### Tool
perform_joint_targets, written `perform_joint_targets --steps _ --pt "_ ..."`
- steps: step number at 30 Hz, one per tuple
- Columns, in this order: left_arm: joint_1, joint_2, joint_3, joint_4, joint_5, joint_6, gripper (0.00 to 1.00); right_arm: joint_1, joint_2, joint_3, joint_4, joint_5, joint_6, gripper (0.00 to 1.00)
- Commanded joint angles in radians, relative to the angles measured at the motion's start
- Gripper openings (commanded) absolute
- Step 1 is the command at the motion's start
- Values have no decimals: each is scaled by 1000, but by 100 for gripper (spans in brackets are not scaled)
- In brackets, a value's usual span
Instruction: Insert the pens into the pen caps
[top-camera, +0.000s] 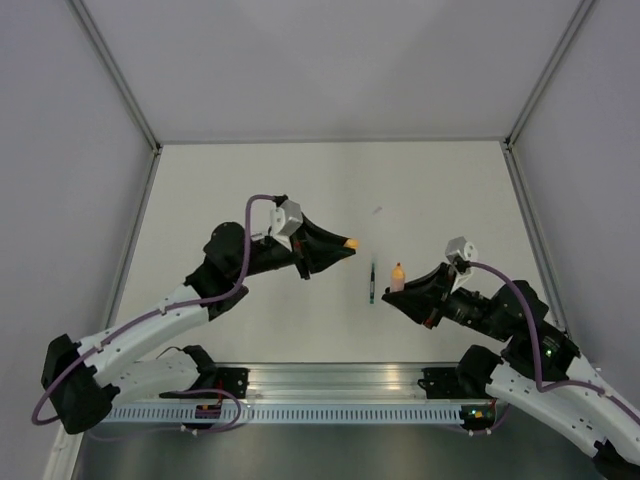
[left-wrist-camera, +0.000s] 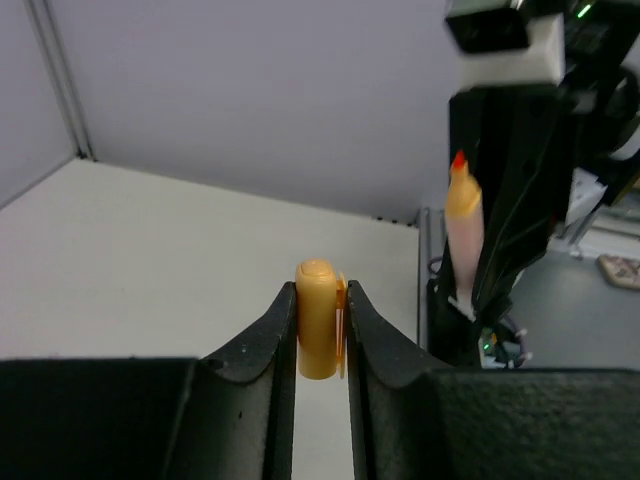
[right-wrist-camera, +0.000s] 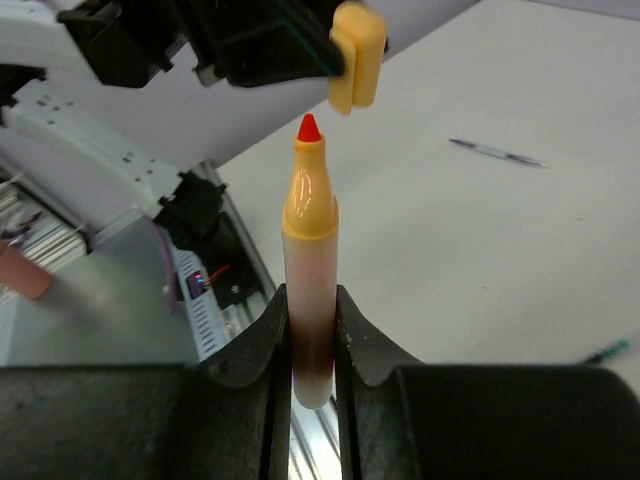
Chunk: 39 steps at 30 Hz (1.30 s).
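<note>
My left gripper (top-camera: 344, 246) (left-wrist-camera: 322, 302) is shut on a yellow-orange pen cap (top-camera: 351, 243) (left-wrist-camera: 318, 320) and holds it in the air above the table. The right gripper (top-camera: 404, 291) (right-wrist-camera: 312, 305) is shut on the pink-orange marker (top-camera: 398, 276) (right-wrist-camera: 310, 250), whose red tip points up at the cap (right-wrist-camera: 357, 60) with a small gap between them. The left wrist view shows the marker (left-wrist-camera: 463, 230) to the right of the cap. A dark pen with green (top-camera: 372, 284) (right-wrist-camera: 607, 351) lies on the table between the grippers. A thin silver-grey pen (top-camera: 377, 211) (right-wrist-camera: 497, 152) lies farther back.
The white table (top-camera: 250, 190) is enclosed by grey walls on the left, back and right. An aluminium rail (top-camera: 330, 380) with both arm bases runs along the near edge.
</note>
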Motion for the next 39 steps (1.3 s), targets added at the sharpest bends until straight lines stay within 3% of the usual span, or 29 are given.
perform_joint_targets --steps 1,8,16,26,39 --pt "0 -108 32 122 8 -236 2 4 39 -64 291 -363 23 0" --pt "0 -211 6 263 65 -428 2 2 96 -106 554 -472 49 0" --pt "0 -214 -76 529 79 -583 2 4 271 -75 695 -479 35 0" --pt "-1 -148 -142 788 13 -648 2 36 429 5 796 -465 17 0" --pt "0 -118 -134 805 46 -582 2 90 538 28 890 -468 50 0"
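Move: The orange pen, held tip up in the right gripper, has its middle about 7 cm back and 9 cm to the right of the left hand, nearly level. From the right hand, the orange cap in the left gripper lies some 7 cm ahead, 8 cm left and 4 cm up. On the table, the teal pen is about 13 cm ahead of the right hand, 4 cm left and 29 cm below. The orange pen, still gripped tip up, travels about 12 cm left in the right hand, which dips back first, rises slightly and swings some 30 degrees counter-clockwise, ending beside and below the cap. The left hand keeps the orange cap and quickly lifts it about 12 cm while drawing back and left, then nearly stops as its fingertips go on tilting upward and turning a little clockwise. ##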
